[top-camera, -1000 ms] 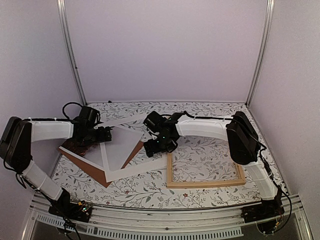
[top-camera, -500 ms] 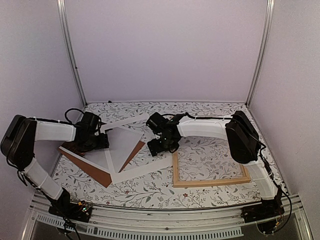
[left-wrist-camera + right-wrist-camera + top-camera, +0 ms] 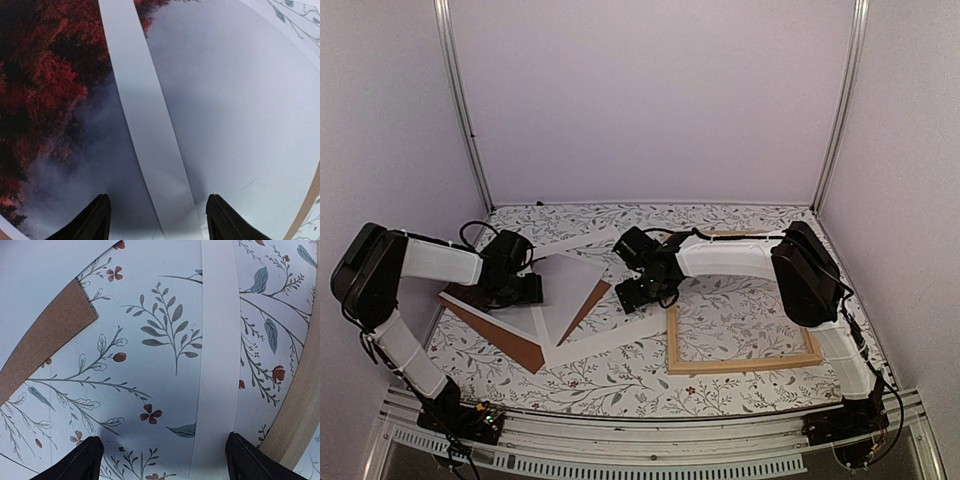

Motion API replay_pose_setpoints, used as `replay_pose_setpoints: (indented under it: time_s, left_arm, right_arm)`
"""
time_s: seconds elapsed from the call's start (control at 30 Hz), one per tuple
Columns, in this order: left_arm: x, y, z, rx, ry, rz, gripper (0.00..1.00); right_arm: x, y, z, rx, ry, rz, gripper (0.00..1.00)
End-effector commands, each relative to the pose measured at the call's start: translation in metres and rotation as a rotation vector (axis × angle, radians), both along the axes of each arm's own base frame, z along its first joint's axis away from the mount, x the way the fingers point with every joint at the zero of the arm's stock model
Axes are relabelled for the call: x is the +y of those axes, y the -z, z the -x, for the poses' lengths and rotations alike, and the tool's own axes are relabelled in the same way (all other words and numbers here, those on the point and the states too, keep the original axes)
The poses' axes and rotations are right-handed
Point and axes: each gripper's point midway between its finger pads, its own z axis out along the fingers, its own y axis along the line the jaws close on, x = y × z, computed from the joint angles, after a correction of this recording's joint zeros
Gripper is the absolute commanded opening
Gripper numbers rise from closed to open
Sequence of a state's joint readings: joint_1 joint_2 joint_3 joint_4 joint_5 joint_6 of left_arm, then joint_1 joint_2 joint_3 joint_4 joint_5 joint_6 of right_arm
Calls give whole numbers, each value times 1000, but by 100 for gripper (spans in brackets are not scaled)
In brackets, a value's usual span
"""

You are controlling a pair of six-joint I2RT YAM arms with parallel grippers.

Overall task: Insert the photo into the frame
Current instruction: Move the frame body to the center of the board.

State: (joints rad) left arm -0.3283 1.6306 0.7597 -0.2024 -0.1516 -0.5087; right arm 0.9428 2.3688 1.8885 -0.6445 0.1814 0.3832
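Note:
The photo lies flat at centre left, its dark red end under my left arm and the rest misty grey-white. A white mat strip crosses it. My left gripper hovers low over the photo, open, with the strip lying flat between its fingertips. The light wood frame lies at the right. My right gripper is open just left of the frame, over the tablecloth and another mat strip.
A brown backing board lies under the photo and sticks out at the front left. The white mat lies askew over photo and board. The floral tablecloth covers the table; purple walls close it in.
My left gripper has slid right over the photo and its jaws have narrowed. The right gripper has shifted slightly right, and the frame lies a little further right.

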Motion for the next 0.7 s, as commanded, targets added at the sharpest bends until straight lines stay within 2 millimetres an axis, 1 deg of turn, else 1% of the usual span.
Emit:
replay_pose_setpoints:
  time_s: [0.0, 0.17, 0.33, 0.47, 0.67]
  left_arm:
    - [-11, 15, 9, 49, 20, -49, 68]
    - [-8, 17, 16, 61, 12, -115, 61]
    - [3, 11, 22, 55, -2, -171, 49]
    - [10, 11, 28, 58, -6, -202, 41]
    - [9, 9, 29, 50, 9, -193, 35]
  right_arm:
    - [-15, 12, -2, 14, 16, 29, 89]
    - [-20, 10, -2, 5, 21, 43, 89]
    - [-25, 5, -4, -8, 31, 49, 89]
    - [-31, 0, -8, -21, 44, 53, 89]
    - [-43, -4, -12, -16, 80, 60, 90]
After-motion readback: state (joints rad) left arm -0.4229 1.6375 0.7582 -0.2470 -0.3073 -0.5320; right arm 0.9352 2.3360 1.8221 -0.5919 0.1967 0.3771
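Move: My open right hand straddles the white mat's right strip, which lies about 3 cm to its right. The wooden frame's left bar is some 5 cm to its right and 2 ahead, and the brown board's tip 7 cm left and 5 ahead. My left hand is down over the mat's left strip, about 1 cm to its right. From there the mat's near strip lies 16 cm right and 11 back, the frame's left bar 29 right and 2 ahead. I keep my right hand low and wide open, its right finger against the frame's left bar, hold nearly still, then push the bar right by about 1 cm. My left hand slides about 1 cm right, then returns left and draws back towards me some 1 cm, its left side tilting up slightly as its fingers narrow to about half their gap around the mat's left strip. ##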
